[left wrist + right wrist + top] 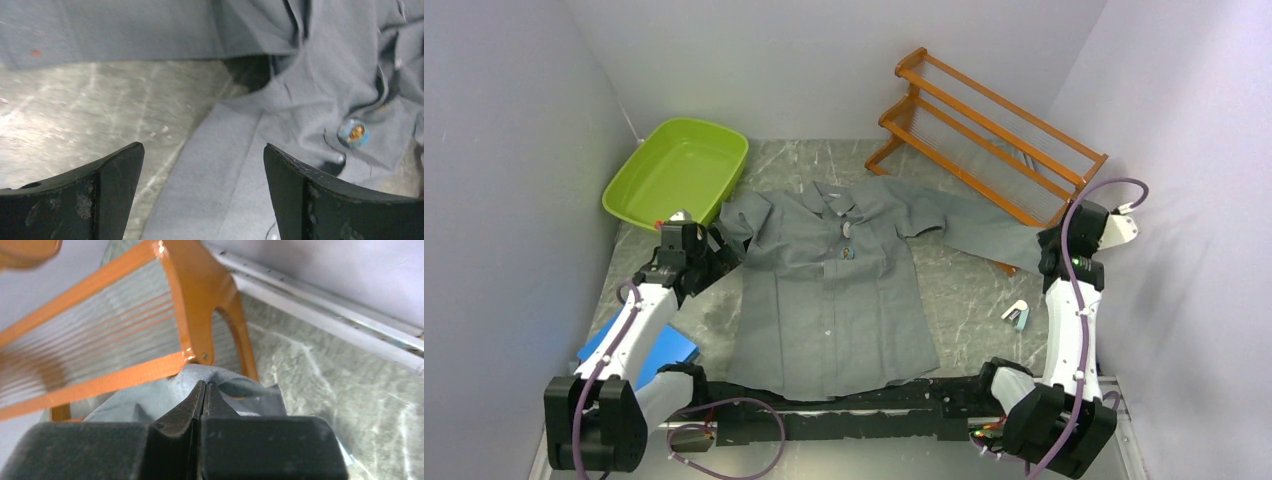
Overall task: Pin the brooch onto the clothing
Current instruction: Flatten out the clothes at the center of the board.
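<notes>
The clothing (824, 300), a dark-grey long-sleeved shirt, lies spread front-up on the marble table. The brooch (848, 252), a small round blue badge with a picture on it, sits on the shirt's chest beside the button line. It also shows in the left wrist view as the brooch (353, 133) on rumpled cloth (300, 90). My left gripper (721, 250) is open over the shirt's left side by the sleeve, its fingertips (131, 152) wide apart with nothing between them. My right gripper (204, 385) is shut on the end of the right sleeve (150, 397), next to the wooden rack.
A green plastic basin (679, 170) stands at the back left. An orange wooden rack (994, 130) fills the back right, its leg (220, 315) close ahead of my right fingers. A small pale clip (1016, 315) lies right of the shirt. A blue flat object (669, 350) lies under my left arm.
</notes>
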Available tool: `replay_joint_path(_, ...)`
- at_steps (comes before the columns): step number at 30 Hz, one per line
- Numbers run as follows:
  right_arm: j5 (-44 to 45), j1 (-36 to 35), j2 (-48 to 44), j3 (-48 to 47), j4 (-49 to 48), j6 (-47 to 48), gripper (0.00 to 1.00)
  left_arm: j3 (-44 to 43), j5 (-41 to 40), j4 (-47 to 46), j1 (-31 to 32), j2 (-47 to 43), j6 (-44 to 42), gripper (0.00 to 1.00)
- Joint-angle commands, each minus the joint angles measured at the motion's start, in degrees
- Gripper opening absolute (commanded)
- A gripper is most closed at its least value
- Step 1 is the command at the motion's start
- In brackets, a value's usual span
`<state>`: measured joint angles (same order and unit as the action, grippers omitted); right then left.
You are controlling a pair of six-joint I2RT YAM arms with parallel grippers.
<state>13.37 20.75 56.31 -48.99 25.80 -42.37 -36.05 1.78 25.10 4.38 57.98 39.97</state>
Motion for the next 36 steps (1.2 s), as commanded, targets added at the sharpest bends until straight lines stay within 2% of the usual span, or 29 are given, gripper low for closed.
replay_joint_path(1,10.04,1.39,-0.98,-4.35,2.89,0.61,0.00,-4.07,-5.49,0.97,-4.09,2.97,-0.60,0.94)
replay_joint_path(4,12.62,1.32,-1.19,-3.31,1.75,-0.67,0.00,-4.86,-7.59,0.95,-8.55,5.64,0.56,0.94)
replay_joint_path(10,19.88,1.32,-0.90,-0.98,-0.33,-3.33,0.00,-4.95,-9.33,-2.63,-15.73,11.75,1.97,0.82)
replay_joint_path(13,20.35,1.40,-0.61,-0.24,-1.67,-4.15,0.08,-6.17,-10.47,-3.91,-17.75,16.06,1.87,0.82)
replay_joint_path(15,18.94,1.35,-0.28,-0.56,-1.93,-3.94,0.26,-6.79,-11.30,-5.20,-18.31,18.28,1.65,0.84)
replay_joint_path(16,18.23,1.38,-0.10,-0.65,-2.14,-3.87,0.46,-6.86,-11.10,-6.56,-18.54,19.13,1.32,0.85)
replay_joint_path(19,15.73,1.34,0.44,-1.37,-0.64,-6.09,0.97,-7.23,-9.92,-9.39,-19.15,21.53,0.47,0.88)
replay_joint_path(23,6.50,1.34,1.02,-3.75,0.49,-6.53,1.00,-7.43,-7.87,-11.89,-20.06,24.50,-0.60,0.92)
replay_joint_path(26,-8.09,1.38,1.40,-2.84,-4.42,-5.56,1.00,-7.47,-6.52,-12.55,-20.69,26.87,-0.41,0.86)
replay_joint_path(32,-27.67,1.15,1.49,2.42,-13.22,-7.21,1.00,-4.99,-6.06,-14.41,-22.20,25.93,0.52,0.62)
replay_joint_path(33,-29.98,0.98,1.44,3.29,-14.55,-7.68,1.00,-4.40,-5.51,-15.48,-22.49,25.35,0.28,0.56)
replay_joint_path(36,-35.93,0.21,1.39,6.86,-19.74,-10.35,1.00,-2.80,-4.43,-16.65,-23.67,24.14,-0.19,0.29)
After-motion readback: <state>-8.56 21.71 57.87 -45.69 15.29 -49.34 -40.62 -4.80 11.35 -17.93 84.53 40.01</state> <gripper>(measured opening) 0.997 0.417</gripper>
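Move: The left hand's target, the left sleeve's cuff, lies about 13 cm to its left, 4 cm ahead and 9 cm below; the green tub's middle is some 27 cm ahead and 15 cm left, the blue folder about 16 cm back and 23 cm left. The right hand holds the right sleeve's end some 20 cm above its place on the table, almost straight below it; the stapler lies 8 cm back of that hand, the rack's near end 7 cm ahead. The right fingers let go of the right sleeve's end: the hand first draws it about 5 cm right and 3 cm back, still high, opens wide, then swings some 10 cm left and 7 cm forward, turning counter-clockwise. Meanwhile the open left hand sweeps about 14 cm left, sinking 7 cm and edging forward, turns some 25 degrees counter-clockwise, and starts closing around the left cuff's edge. ##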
